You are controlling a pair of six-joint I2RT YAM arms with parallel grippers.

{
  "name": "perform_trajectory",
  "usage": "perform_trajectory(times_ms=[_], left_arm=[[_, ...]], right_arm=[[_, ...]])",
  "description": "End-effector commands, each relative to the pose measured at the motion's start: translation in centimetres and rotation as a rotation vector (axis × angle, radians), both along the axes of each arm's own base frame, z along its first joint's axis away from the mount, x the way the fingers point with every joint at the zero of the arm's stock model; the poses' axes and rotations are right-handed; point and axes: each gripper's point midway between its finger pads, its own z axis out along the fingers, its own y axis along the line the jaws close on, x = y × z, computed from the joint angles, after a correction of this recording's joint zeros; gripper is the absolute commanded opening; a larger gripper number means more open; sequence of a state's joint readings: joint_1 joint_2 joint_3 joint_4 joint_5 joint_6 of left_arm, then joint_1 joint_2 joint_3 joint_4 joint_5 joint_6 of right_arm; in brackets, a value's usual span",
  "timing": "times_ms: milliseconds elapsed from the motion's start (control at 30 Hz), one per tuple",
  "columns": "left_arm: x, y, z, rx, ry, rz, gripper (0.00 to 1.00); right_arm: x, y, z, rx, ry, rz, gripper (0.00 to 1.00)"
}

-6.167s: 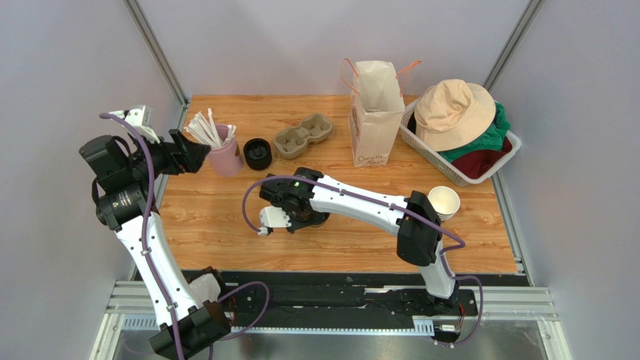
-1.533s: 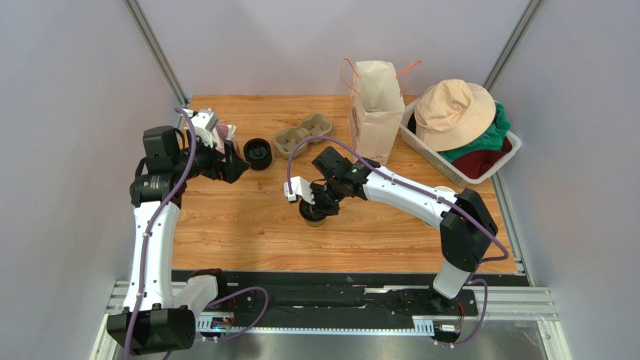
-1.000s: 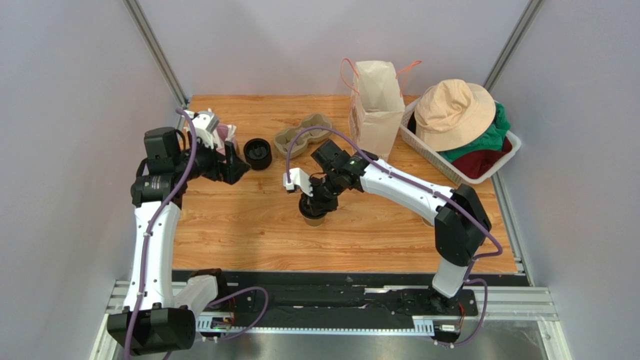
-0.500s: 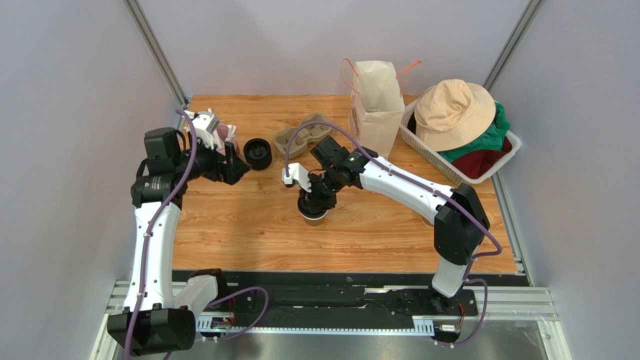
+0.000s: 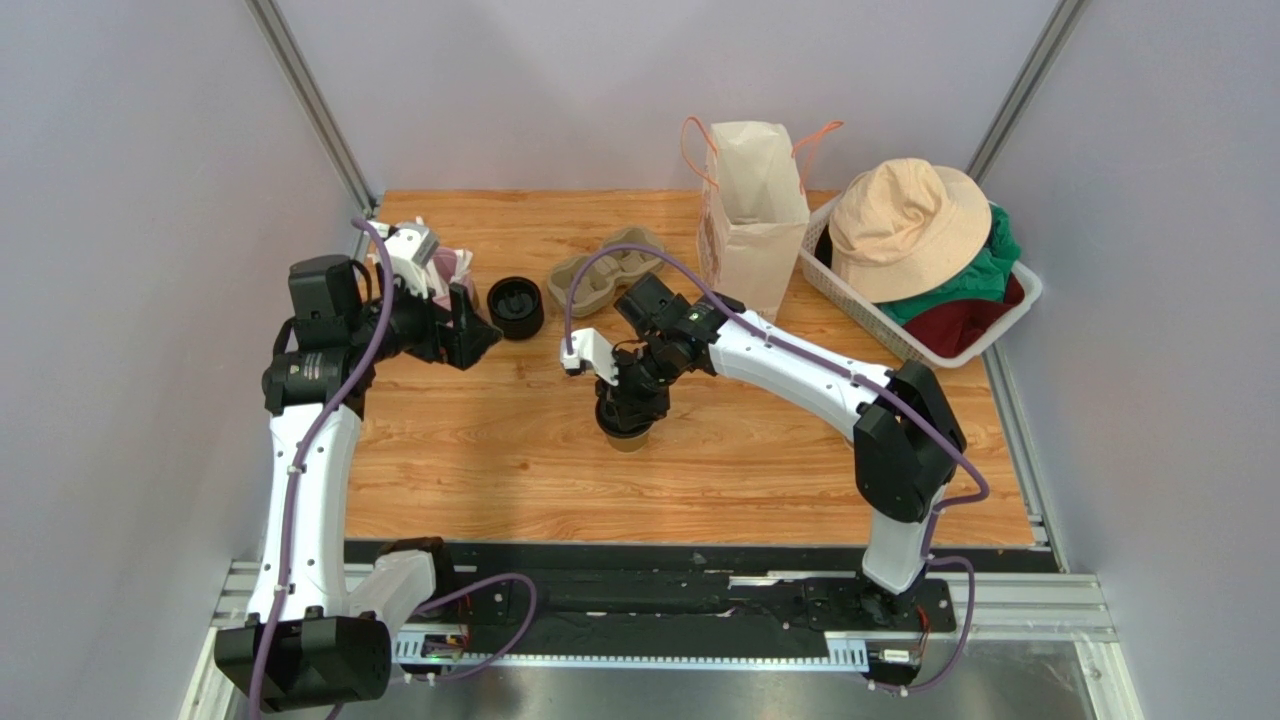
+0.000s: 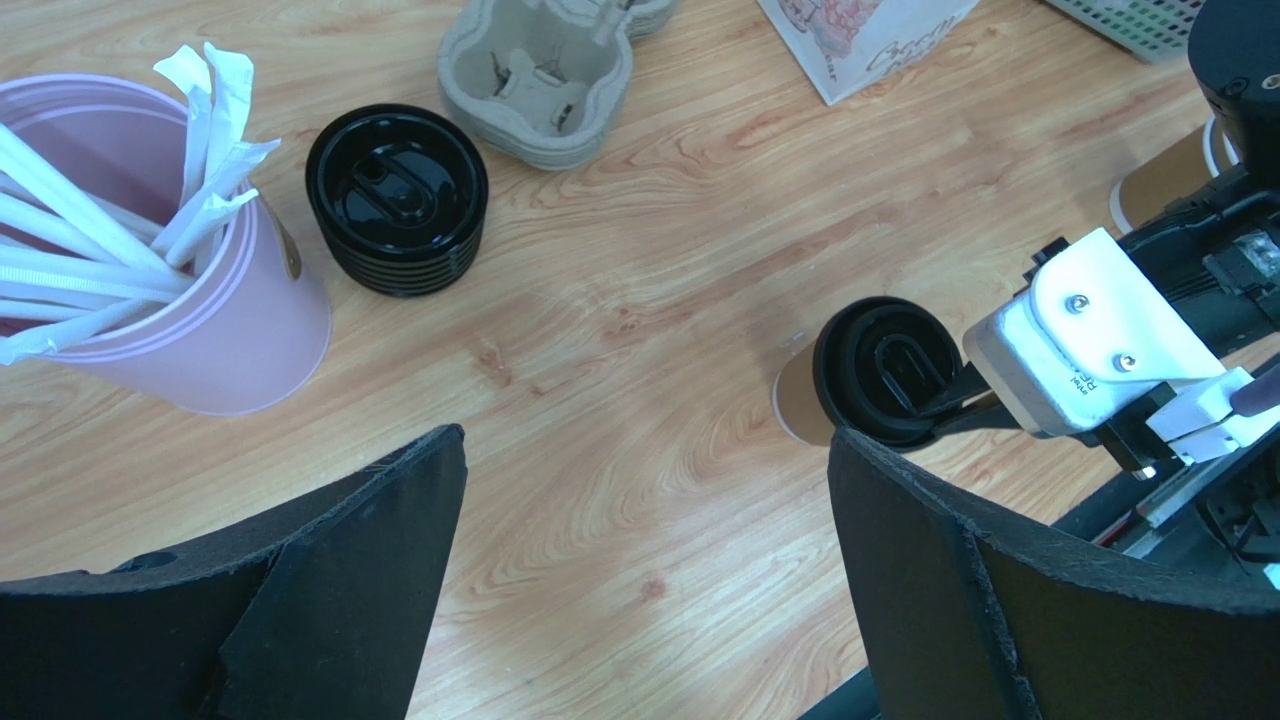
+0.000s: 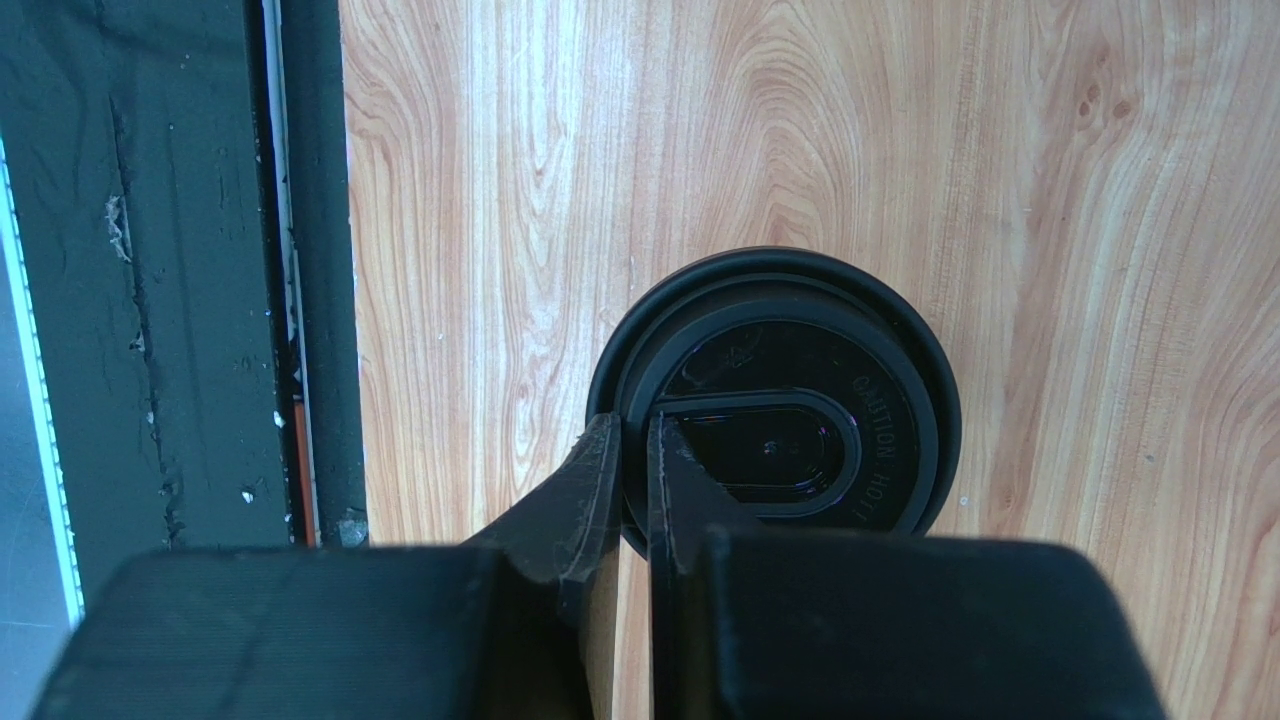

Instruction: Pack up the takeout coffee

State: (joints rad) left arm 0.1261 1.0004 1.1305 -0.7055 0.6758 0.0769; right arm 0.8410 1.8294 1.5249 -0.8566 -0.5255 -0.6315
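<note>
The takeout coffee (image 5: 627, 434), a brown paper cup with a black lid (image 7: 796, 405), stands near the middle of the wooden table (image 5: 451, 450). My right gripper (image 7: 634, 431) is shut on the lid's near rim, both fingertips on top. In the left wrist view the cup (image 6: 884, 371) shows at the right with the right gripper's white housing (image 6: 1089, 353) beside it. My left gripper (image 6: 646, 444) hangs open above bare wood to the cup's left, nothing between its fingers. It shows in the top view (image 5: 475, 333) by the lid stack.
A paper bag (image 5: 754, 225) stands open at the back, with a cardboard cup carrier (image 5: 609, 270) to its left. Further left are a stack of black lids (image 6: 397, 195) and a pink cup of straws (image 6: 196, 300). A basket with a hat (image 5: 917, 255) fills the back right.
The right wrist has shifted a little toward the far left, still on the lid; the cup stays about where it was. The left arm has held still over the last second.
</note>
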Motion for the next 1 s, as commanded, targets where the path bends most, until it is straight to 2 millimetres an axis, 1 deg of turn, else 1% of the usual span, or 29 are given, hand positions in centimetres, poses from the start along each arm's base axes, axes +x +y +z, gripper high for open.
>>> perform_trajectory(times_ms=[0,33,100,167,233,333,467,500,567,600,667,700,733,767,800,833,867,900,933,967], left_arm=[[0.2,-0.1,0.9,0.003,-0.054,-0.016,0.99],[0.2,-0.1,1.0,0.004,-0.055,-0.018,0.99],[0.3,-0.1,1.0,0.005,-0.057,-0.017,0.99],[0.3,-0.1,0.9,0.001,-0.052,-0.017,0.99],[0.3,-0.1,0.8,0.004,-0.052,-0.017,0.99],[0.3,-0.1,0.9,0.003,-0.056,-0.017,0.99],[0.2,-0.2,0.9,-0.002,-0.054,-0.024,0.99],[0.1,-0.3,0.9,-0.004,-0.054,-0.028,0.99],[0.0,-0.5,1.0,-0.011,-0.056,-0.041,0.99],[0.0,-0.6,1.0,-0.015,-0.054,-0.05,0.99],[-0.2,-1.0,1.0,-0.027,-0.052,-0.072,0.99],[-0.4,-1.1,0.9,-0.033,-0.045,-0.081,0.99],[-0.4,-1.3,1.1,-0.037,-0.045,-0.093,0.99],[-0.3,-1.5,0.9,-0.042,-0.034,-0.101,0.99],[-0.4,-1.6,0.6,-0.042,-0.016,-0.105,0.99],[-0.4,-2.1,0.7,-0.038,-0.012,-0.126,0.99],[-0.1,-2.3,0.2,-0.028,0.009,-0.13,0.99],[-0.2,-2.7,-0.2,-0.027,0.035,-0.143,0.99],[-0.4,-3.7,-0.4,-0.018,0.049,-0.177,0.99],[0.0,-3.7,-1.2,-0.002,0.079,-0.17,0.99]], right_arm=[[0.5,0.1,0.2,-0.009,-0.006,-0.016,0.04],[0.5,0.0,0.1,-0.012,-0.008,-0.014,0.09],[0.4,0.0,0.3,-0.009,-0.014,-0.009,0.13],[0.2,0.0,0.4,-0.002,-0.012,-0.004,0.22],[0.1,0.1,0.9,0.012,-0.014,0.0,0.28],[0.0,0.3,2.1,0.038,-0.027,0.006,0.34],[0.3,0.4,3.9,0.074,-0.059,0.001,0.39],[0.3,0.4,4.6,0.086,-0.075,-0.001,0.4],[0.4,0.3,5.4,0.097,-0.093,-0.004,0.41],[0.6,0.2,6.3,0.11,-0.117,-0.009,0.42],[0.8,0.0,7.2,0.118,-0.144,-0.023,0.45],[1.1,-0.4,8.3,0.126,-0.172,-0.042,0.45],[1.3,-0.5,9.0,0.137,-0.189,-0.052,0.49],[1.9,-1.0,9.6,0.145,-0.199,-0.077,0.5],[2.1,-1.4,10.8,0.167,-0.212,-0.093,0.51],[2.3,-1.6,11.4,0.182,-0.2,-0.121,0.53],[3.3,-2.6,12.0,0.194,-0.199,-0.165,0.55],[3.5,-3.1,12.8,0.219,-0.185,-0.19,0.56],[3.8,-3.8,13.0,0.227,-0.157,-0.227,0.56],[4.7,-5.2,12.7,0.227,-0.131,-0.278,0.56]])
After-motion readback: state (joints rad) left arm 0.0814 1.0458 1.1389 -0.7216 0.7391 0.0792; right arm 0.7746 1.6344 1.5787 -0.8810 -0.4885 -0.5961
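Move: The right fingertips are on the near edge of the black lid on the cup; the lid's middle is about 3 cm ahead, 1 cm left and just below. From that hand, the lid stack lies some 22 cm ahead and 18 cm left, the cup carrier roughly 28 cm ahead and 5 cm left, the paper bag about 25 cm ahead and 17 cm right. From the left hand, the cup's lid is some 20 cm right, 4 cm back and 17 cm lower. Holding still at first, the right hand spreads its nearly shut fingers to about half open, letting go of the lid's near rim, then rises with growing speed, some 9 cm up and away from the cup, drifting slightly forward and right as the wrist tilts some 15 degrees. Late on, the open left hand starts easing right, about 2 cm. ##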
